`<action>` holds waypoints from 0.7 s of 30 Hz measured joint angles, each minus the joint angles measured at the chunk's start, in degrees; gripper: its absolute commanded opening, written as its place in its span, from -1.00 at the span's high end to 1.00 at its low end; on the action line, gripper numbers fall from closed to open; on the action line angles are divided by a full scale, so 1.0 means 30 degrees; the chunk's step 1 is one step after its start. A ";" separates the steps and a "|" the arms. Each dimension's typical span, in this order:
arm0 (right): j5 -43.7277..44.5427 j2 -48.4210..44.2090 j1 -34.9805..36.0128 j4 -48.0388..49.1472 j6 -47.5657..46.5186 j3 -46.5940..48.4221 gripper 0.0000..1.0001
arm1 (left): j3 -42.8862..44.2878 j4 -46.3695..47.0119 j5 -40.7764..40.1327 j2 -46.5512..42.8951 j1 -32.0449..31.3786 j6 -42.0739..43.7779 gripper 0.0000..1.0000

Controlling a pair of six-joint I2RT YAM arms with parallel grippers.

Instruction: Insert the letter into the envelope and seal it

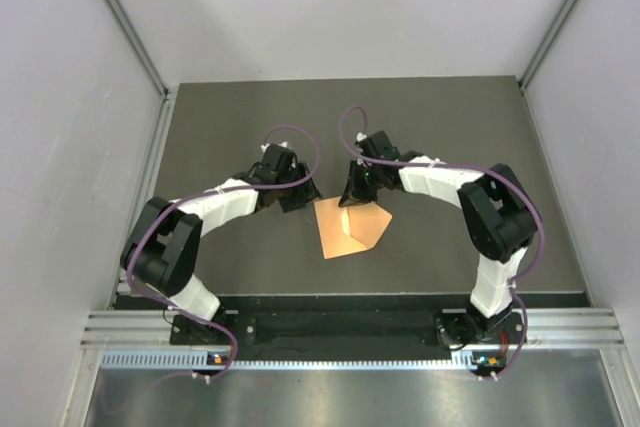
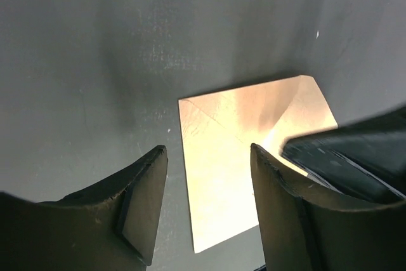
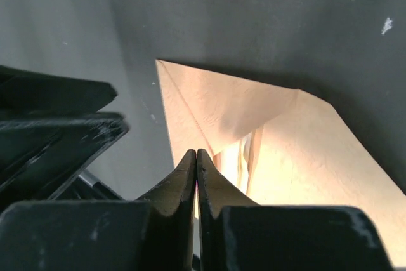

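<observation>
The orange envelope lies flat at the middle of the table, also seen in the left wrist view and the right wrist view. Its triangular flap is open, spread out to the right of the body. A pale sliver in the mouth looks like the letter; the rest of it is hidden. My right gripper is shut, tips at the envelope's far edge. My left gripper hangs open over the envelope's left edge, holding nothing.
The dark table mat runs back to grey walls on three sides. The right arm's gripper body crowds the left wrist view from the right. A metal rail carries both arm bases at the near edge.
</observation>
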 measured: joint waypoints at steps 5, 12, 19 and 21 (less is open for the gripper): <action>-0.0102 0.1406 0.0000 0.0299 0.0342 -0.0255 1.00 | -0.0481 -0.0153 0.0000 -0.0364 0.0000 0.0175 -0.17; 0.0561 0.1792 0.0000 -0.0138 0.0627 -0.0255 0.94 | -0.0845 -0.0488 0.0007 -0.0364 0.0000 0.0364 -0.17; 0.0707 0.1603 0.0000 -0.0168 0.0342 -0.0240 0.42 | -0.0845 -0.0503 0.0087 -0.0364 0.0000 0.0466 -0.17; 0.1217 0.1115 -0.0007 -0.0495 0.0051 -0.0255 0.25 | -0.0845 -0.0495 0.0197 -0.0357 0.0000 0.0510 -0.17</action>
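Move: The visible strip of the letter in the envelope's mouth lies some 4 cm back from the right hand, hardly off to its left, about 5 cm below; the envelope's middle is about 6 cm back and 1 cm to the right of that hand, its far left corner about 8 cm left and 1 cm ahead, both equally low. From the left hand, the letter is about 9 cm right, 4 cm back and 5 cm below. With its fingers shut, the right hand sinks about 4 cm towards the far part of the envelope beside the letter, easing roughly 1 cm left-to-right, pauses low there, then comes up about 1 cm while the fingers part to about a quarter open above the letter's strip. The left hand, half open and free, draws back some 2 cm beside the envelope's far left corner, drifting slightly left and down and then hovering, holding nothing. ##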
